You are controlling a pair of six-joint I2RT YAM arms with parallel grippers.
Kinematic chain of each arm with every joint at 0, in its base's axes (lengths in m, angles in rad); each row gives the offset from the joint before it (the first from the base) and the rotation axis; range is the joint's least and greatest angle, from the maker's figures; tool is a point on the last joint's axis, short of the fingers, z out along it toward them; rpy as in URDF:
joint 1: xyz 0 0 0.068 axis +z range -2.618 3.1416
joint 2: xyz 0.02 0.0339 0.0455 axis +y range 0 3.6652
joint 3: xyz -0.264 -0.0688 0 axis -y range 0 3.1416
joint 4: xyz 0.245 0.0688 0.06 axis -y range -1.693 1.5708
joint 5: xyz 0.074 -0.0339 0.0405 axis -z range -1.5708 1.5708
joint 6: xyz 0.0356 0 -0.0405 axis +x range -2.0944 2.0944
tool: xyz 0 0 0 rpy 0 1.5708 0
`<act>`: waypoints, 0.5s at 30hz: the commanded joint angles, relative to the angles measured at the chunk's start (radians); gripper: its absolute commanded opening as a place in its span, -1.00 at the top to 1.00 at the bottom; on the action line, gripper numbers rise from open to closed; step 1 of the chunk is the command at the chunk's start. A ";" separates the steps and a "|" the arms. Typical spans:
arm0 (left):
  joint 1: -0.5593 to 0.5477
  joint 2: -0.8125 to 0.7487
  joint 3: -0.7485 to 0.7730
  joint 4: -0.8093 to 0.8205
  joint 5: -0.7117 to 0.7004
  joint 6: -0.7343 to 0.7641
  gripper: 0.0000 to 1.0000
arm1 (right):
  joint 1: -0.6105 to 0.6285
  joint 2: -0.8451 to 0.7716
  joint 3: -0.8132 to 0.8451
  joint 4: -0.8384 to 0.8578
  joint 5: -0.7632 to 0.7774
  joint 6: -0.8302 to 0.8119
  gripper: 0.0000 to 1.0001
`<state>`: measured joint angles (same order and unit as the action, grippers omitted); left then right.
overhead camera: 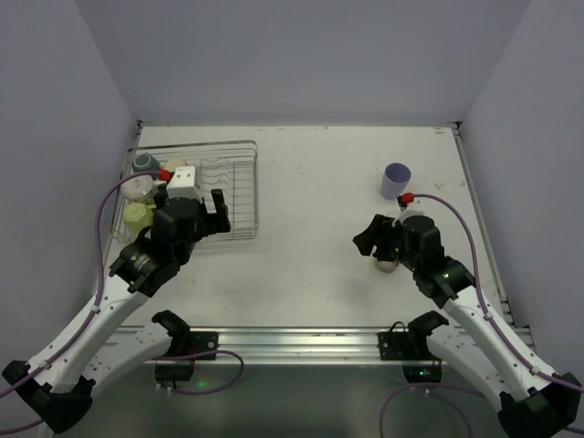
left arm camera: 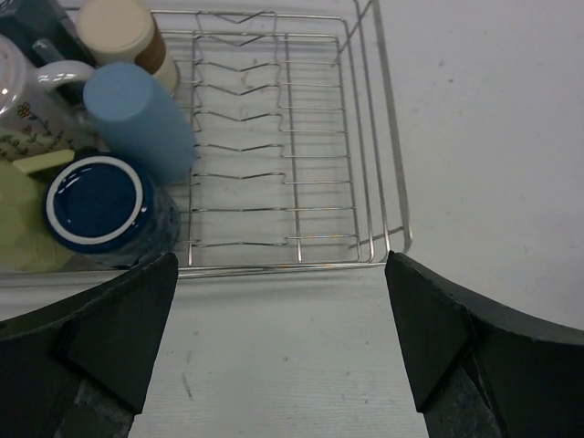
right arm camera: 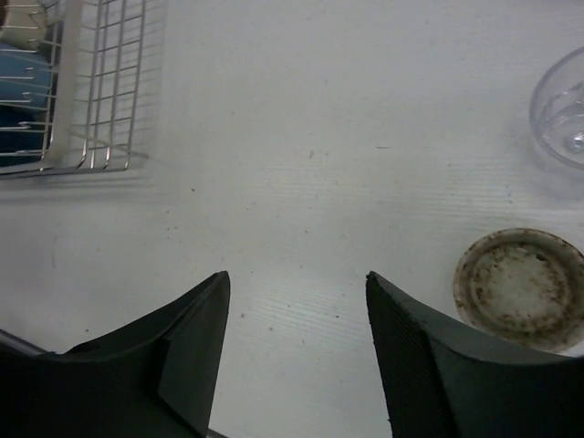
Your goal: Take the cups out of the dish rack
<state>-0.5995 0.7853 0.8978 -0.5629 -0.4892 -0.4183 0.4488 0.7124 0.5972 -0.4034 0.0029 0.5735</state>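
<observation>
The silver wire dish rack (overhead camera: 239,187) stands at the far left of the table. Cups crowd its left end: a light blue tumbler (left arm camera: 141,119) upside down, a navy cup (left arm camera: 99,203), a cream one (left arm camera: 119,32), a patterned white mug (left arm camera: 27,100) and a pale yellow cup (left arm camera: 20,233). My left gripper (left arm camera: 278,338) hovers open over the table just before the rack's near edge, holding nothing. My right gripper (right arm camera: 297,292) is open and empty over bare table. A tan cup (right arm camera: 520,287) stands just to its right, and a lavender cup (overhead camera: 396,180) stands beyond that.
The rack's right half (left arm camera: 301,137) holds only upright tines. Grey walls close the table on the left, far and right sides. A metal rail (overhead camera: 301,345) runs along the near edge between the arm bases.
</observation>
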 commanded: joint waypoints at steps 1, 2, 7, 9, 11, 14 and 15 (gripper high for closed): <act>0.062 0.025 0.010 -0.077 -0.140 -0.083 -1.00 | 0.022 0.002 -0.042 0.109 -0.107 -0.024 -0.35; 0.102 0.035 -0.005 -0.062 -0.077 -0.083 -1.00 | 0.022 0.005 -0.048 0.123 -0.131 -0.029 -0.40; 0.439 0.115 -0.014 -0.032 0.113 -0.042 -1.00 | 0.031 0.022 -0.056 0.166 -0.196 -0.053 -0.62; 0.477 0.111 -0.017 -0.008 0.121 -0.037 -1.00 | 0.036 0.018 -0.060 0.182 -0.225 -0.063 -0.68; 0.503 0.126 -0.023 0.015 0.142 -0.027 -1.00 | 0.051 0.010 -0.066 0.190 -0.228 -0.069 -0.75; 0.517 0.208 -0.011 0.001 0.201 -0.025 -1.00 | 0.062 0.004 -0.074 0.199 -0.236 -0.075 -0.80; 0.520 0.221 -0.017 0.008 0.201 -0.025 -1.00 | 0.065 0.004 -0.074 0.201 -0.239 -0.077 -0.81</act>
<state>-0.0933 0.9489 0.8742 -0.5858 -0.3573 -0.4526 0.5049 0.7303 0.5323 -0.2527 -0.1871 0.5236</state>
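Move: The navy cup at the rack's near edge lies about 13 cm to the left hand's left, some 9 cm ahead and 15 cm below. The light blue cup stands roughly 8 cm farther out than the navy cup and 3 cm to its right; the green mug sits about 9 cm to the navy cup's left and 2 cm nearer. From the right hand, the navy cup is some 60 cm to the left, 11 cm ahead and 7 cm below. Towards the navy cup at the rack's near edge, the left hand swings left about 11 cm while sinking 6 cm and easing slightly forward, turning counter-clockwise some 25 degrees and tipping further down, fingers staying wide open, still touching nothing. The empty right hand drifts left about 4 cm, away from the speckled cup on the table, opening its fingers wider. ##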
